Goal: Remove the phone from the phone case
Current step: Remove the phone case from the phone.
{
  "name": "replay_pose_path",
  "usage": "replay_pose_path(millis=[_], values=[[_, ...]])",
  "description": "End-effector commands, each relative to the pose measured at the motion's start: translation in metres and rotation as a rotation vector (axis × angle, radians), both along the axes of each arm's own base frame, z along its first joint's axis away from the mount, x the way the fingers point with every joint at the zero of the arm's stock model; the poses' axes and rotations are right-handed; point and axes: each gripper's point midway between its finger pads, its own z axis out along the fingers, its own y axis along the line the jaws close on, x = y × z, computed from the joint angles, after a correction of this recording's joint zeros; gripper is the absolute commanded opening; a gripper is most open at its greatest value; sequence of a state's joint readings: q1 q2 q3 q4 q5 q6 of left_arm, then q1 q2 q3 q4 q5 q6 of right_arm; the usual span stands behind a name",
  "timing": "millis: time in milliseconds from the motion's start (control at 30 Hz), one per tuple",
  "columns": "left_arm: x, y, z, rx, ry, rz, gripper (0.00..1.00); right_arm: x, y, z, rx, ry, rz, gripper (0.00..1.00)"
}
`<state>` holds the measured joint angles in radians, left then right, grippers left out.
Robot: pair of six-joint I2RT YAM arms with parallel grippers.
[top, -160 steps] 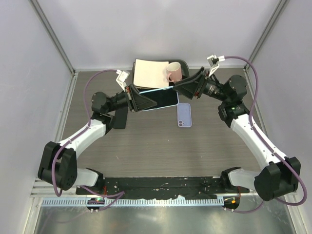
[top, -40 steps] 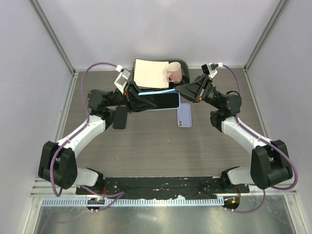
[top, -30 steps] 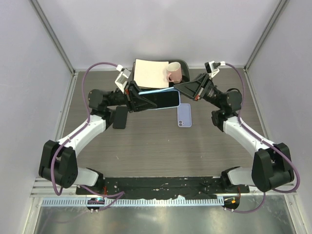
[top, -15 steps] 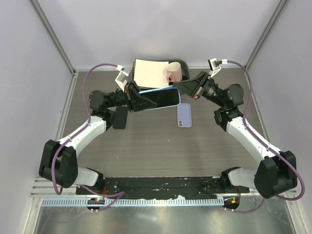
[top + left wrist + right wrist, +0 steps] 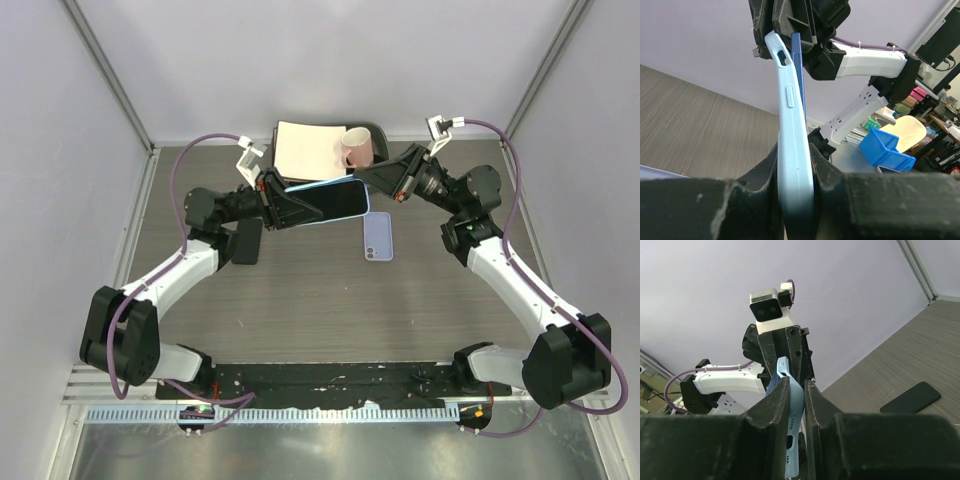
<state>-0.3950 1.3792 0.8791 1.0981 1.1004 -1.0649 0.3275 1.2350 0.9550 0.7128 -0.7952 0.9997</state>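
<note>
A phone [image 5: 336, 200] with a dark screen sits in a light blue case [image 5: 322, 184] and is held in the air between both grippers, above the table. My left gripper [image 5: 297, 206] is shut on the case's left end. My right gripper [image 5: 369, 181] is shut on its right end. In the left wrist view my jaws [image 5: 794, 156] clamp the blue case [image 5: 791, 115]. The dark blue phone edge [image 5: 798, 65] stands slightly apart from the case at the far end. In the right wrist view my jaws [image 5: 797, 388] pinch the case [image 5: 794, 412].
A lavender phone-shaped item [image 5: 377, 237] lies flat on the table under the held phone. A black slab [image 5: 246, 242] lies left of it and also shows in the right wrist view [image 5: 910, 397]. A black tray [image 5: 372, 133] at the back holds a beige board [image 5: 308, 150] and a pink mug [image 5: 356, 150].
Both grippers keep their hold. The right wrist has shifted slightly back and up, and the phone's right end has risen a little, tilting the phone.
</note>
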Motion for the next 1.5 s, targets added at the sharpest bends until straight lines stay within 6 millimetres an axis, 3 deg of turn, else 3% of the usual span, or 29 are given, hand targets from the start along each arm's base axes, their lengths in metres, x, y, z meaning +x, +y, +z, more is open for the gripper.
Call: replay_pose_path(millis=[0,167,333,633,1233,1467], values=[[-0.026,0.001,0.034,-0.076,-0.194,-0.023,0.00,-0.008,0.017,-0.024,-0.109,0.041,0.081,0.15],[-0.019,0.005,0.039,-0.095,-0.173,0.013,0.00,-0.009,0.015,-0.020,-0.135,0.013,0.076,0.22],[-0.025,0.007,0.042,-0.100,-0.190,-0.001,0.00,-0.005,0.013,-0.020,-0.138,0.030,0.067,0.28],[-0.027,0.008,0.038,-0.095,-0.189,-0.001,0.00,-0.009,0.006,0.013,-0.091,-0.009,0.093,0.42],[-0.032,0.011,0.038,-0.091,-0.197,0.001,0.00,-0.010,-0.017,0.042,-0.102,-0.075,0.020,0.45],[-0.017,0.012,0.031,-0.068,-0.115,0.037,0.00,-0.008,-0.034,0.044,-0.175,-0.156,-0.059,0.50]])
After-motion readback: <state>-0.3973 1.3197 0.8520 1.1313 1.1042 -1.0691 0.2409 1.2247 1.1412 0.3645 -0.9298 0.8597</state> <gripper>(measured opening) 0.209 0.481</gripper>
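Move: The phone case, still round its phone with the left hand gripping one end, has its middle about 5 cm to the right of that hand and 1 cm ahead. From the right hand, already pinching the far right corner, the case's middle lies roughly 7 cm left, 3 cm back and 4 cm below. On the table some 36 cm down, the lavender case is about 8 cm ahead and 4 cm right; the pink mug is some 32 cm ahead, 2 cm left and 30 cm below. The case's far right corner is let go: the right fingers spread to about double their gap, while that hand rises about 1.5 cm and then slides some 2 cm to the right, away from the case's middle. The left hand keeps its grip on the other end, first easing barely forward, then drawing back and up by about 2 cm. ##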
